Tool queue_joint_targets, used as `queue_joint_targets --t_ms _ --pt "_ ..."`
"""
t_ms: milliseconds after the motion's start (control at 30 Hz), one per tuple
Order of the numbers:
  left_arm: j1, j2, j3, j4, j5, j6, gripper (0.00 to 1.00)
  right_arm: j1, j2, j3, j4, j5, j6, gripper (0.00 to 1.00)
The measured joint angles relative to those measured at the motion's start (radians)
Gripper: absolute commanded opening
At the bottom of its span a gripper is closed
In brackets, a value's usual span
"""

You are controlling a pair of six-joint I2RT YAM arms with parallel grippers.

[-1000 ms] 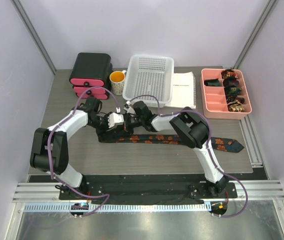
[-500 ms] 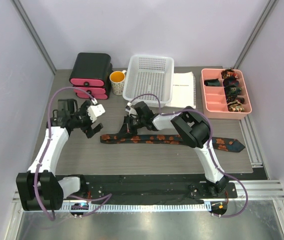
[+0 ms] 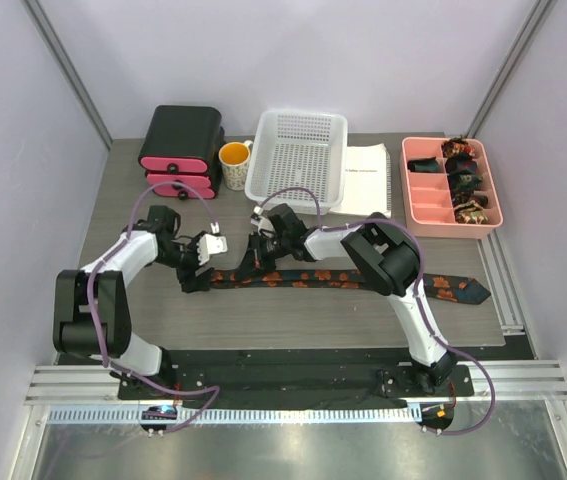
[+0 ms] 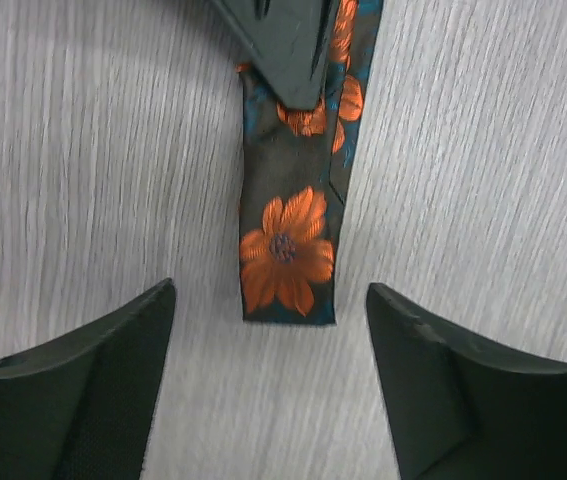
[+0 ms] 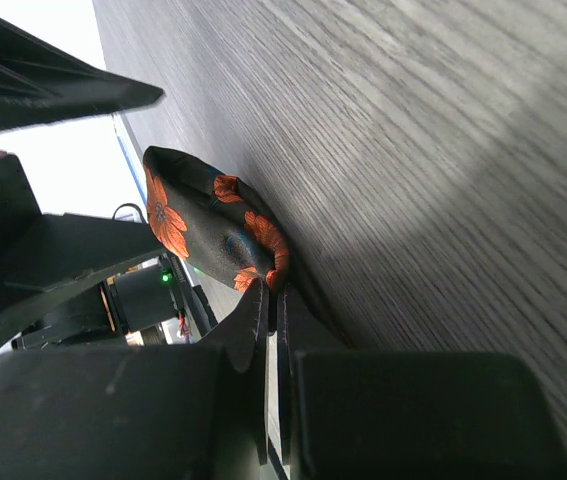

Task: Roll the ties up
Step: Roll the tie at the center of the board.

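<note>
A long dark tie (image 3: 363, 279) with orange flowers lies flat across the table, its pointed end at the right. My right gripper (image 3: 256, 254) is shut on the tie near its left end; the right wrist view shows the fabric (image 5: 195, 226) bunched at the closed fingertips (image 5: 261, 300). My left gripper (image 3: 197, 270) is open at the tie's left tip. In the left wrist view the square end (image 4: 288, 258) lies just between its two fingers (image 4: 93, 385), untouched. Several rolled ties (image 3: 466, 182) sit in the pink tray (image 3: 424, 190).
Along the back stand a black and pink box (image 3: 181, 140), an orange mug (image 3: 234, 160), a white basket (image 3: 298, 155) and a white booklet (image 3: 368, 180). The pink tray is at the back right edge.
My left gripper let go beside the right gripper, swung out to the left with jaws wide, then came back to the tie's left tip. The right gripper stayed shut on the tie.
</note>
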Motion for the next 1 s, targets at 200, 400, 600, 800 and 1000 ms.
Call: queue_joint_targets --t_ms 200,400,600,800,1000 --pt "-0.035 0.059 0.047 -0.013 -0.010 0.039 0.51 0.000 0.000 0.000 0.000 -0.001 0.000 0.03" --pt "-0.064 0.060 0.065 -0.037 -0.010 0.034 0.39 0.000 0.000 0.000 0.007 -0.006 0.008 0.11" --pt "-0.150 0.058 0.102 -0.048 -0.009 0.005 0.38 0.000 0.000 -0.001 0.029 -0.028 0.040 0.37" --pt "-0.198 0.072 0.116 -0.055 -0.024 -0.015 0.36 -0.010 -0.023 -0.024 0.034 -0.062 0.064 0.48" --pt "-0.211 0.142 0.134 -0.054 -0.050 -0.019 0.33 -0.043 -0.079 -0.068 -0.019 -0.085 0.060 0.51"
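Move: The folded left end of the tie lies right at the left hand's open fingertips, some 2 cm to their right, level fore and aft and about 1 cm below. The mug stands about 25 cm ahead of the left hand and 6 cm to its right; the white basket is roughly 29 cm ahead and 21 cm right. From the right hand, which still pinches the tie, the folded end is about 5 cm left, 1 cm back and 1 cm below. Rightward, about 5 cm in all: the left hand first eases right while its fingers close to about half their opening across the tie's folded end, then draws that end on to the right, turning some 10 degrees clockwise. The right hand stays put at first, then opens to about half, letting go of the tie, and rises and backs off to the right, each by about 2 cm. ##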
